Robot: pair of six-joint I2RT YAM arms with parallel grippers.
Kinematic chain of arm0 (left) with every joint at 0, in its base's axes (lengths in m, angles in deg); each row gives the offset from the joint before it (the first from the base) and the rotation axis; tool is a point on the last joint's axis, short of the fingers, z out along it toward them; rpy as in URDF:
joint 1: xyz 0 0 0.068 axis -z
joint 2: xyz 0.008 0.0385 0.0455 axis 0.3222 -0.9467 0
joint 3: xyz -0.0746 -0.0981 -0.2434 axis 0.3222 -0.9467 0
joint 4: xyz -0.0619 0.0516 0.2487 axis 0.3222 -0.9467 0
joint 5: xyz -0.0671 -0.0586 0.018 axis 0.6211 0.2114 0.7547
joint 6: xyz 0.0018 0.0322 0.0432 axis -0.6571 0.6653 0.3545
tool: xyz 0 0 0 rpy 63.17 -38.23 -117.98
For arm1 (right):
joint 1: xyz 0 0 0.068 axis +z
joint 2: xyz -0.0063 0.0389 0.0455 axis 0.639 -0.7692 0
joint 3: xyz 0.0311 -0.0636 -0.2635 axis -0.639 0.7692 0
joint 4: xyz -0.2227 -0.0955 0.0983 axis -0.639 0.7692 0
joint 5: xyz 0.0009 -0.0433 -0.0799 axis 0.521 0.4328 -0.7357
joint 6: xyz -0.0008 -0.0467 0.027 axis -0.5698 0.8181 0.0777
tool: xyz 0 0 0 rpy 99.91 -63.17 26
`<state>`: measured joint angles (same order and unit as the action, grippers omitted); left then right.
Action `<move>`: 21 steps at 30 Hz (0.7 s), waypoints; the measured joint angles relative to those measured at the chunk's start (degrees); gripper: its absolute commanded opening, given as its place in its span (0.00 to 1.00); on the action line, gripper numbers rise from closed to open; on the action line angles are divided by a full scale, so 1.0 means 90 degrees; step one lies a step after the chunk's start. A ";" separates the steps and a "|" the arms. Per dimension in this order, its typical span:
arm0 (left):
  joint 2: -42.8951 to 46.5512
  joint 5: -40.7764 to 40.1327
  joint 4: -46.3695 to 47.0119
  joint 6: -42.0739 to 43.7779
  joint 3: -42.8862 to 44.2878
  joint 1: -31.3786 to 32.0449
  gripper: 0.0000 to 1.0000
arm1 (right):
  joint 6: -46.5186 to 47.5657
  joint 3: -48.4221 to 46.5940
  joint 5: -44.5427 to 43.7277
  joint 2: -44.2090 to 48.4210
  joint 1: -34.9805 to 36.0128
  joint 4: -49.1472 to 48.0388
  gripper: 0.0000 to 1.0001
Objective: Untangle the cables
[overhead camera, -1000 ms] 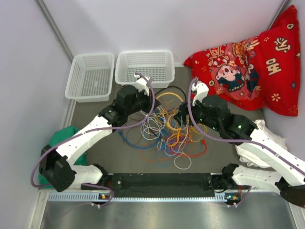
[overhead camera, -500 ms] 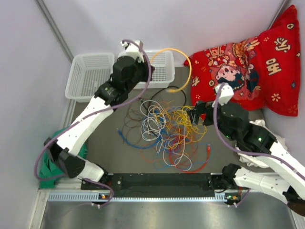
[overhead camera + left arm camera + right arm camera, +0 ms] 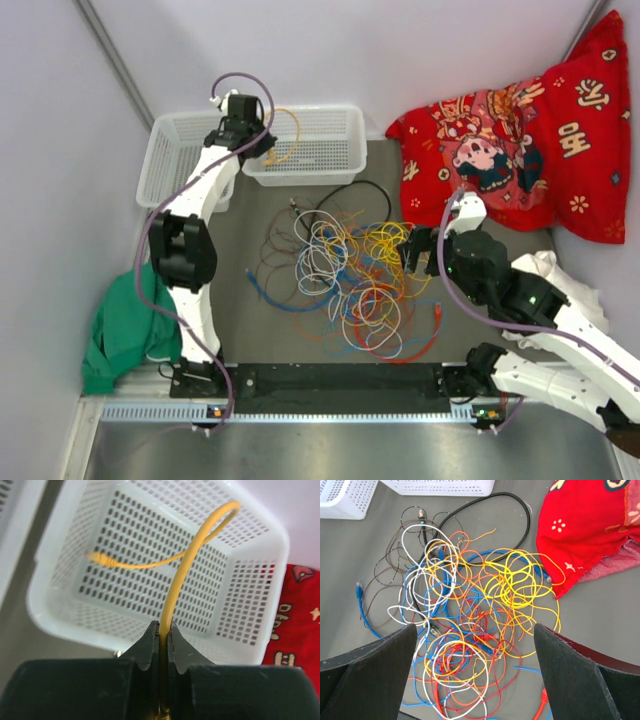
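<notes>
A heap of tangled cables (image 3: 345, 275), yellow, orange, red, blue, white and black, lies on the grey mat between the arms. My left gripper (image 3: 262, 142) reaches over the near-left rim of the right white basket (image 3: 345, 150). It is shut on one yellow cable (image 3: 192, 555), which arcs up from my left gripper (image 3: 163, 629), its plug end hanging over the basket floor (image 3: 150, 580). My right gripper (image 3: 415, 250) hovers at the heap's right side. In the right wrist view my right gripper (image 3: 475, 630) stands open, with the cables (image 3: 470, 595) below it and nothing between the fingers.
A second white basket (image 3: 185, 165) stands left of the first. A red printed cushion (image 3: 520, 130) fills the back right, and a white cloth (image 3: 545, 275) lies under the right arm. A green cloth (image 3: 125, 330) sits at the left edge. A black rail (image 3: 340, 380) runs along the front.
The left arm has pulled the yellow cable out of the heap and carried it back over the right basket. The right gripper has opened and drawn back to the heap's right side.
</notes>
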<state>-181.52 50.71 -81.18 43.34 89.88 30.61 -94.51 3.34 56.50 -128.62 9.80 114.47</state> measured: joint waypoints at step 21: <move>-0.1005 0.0874 0.0129 -0.0483 0.1003 -0.0085 0.99 | 0.0223 0.0248 -0.0090 -0.0651 0.0000 -0.0425 0.99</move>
<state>-190.57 58.58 -80.02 38.99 98.90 29.84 -92.50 5.57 55.69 -134.47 9.80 110.64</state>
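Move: My left hand still holds the yellow cable over the right-hand basket, whose middle is about 4 cm ahead, 7 cm right and 16 cm below. The left-hand basket is some 20 cm to its left, level with it; the black cable loop is 17 cm right, 8 cm back. From my right hand the tangle's middle lies roughly 10 cm left, 4 cm ahead, 24 cm down, the yellow coil 8 cm ahead, 4 cm left. I carry the yellow cable about 5 cm farther forward and a little right over the right-hand basket, then open my left fingers wide and let go of it, sinking 1 to 2 cm and easing slightly back. Meanwhile my open right hand lowers about 3 cm towards the tangle, drifting a little forward and left, touching nothing yet. ##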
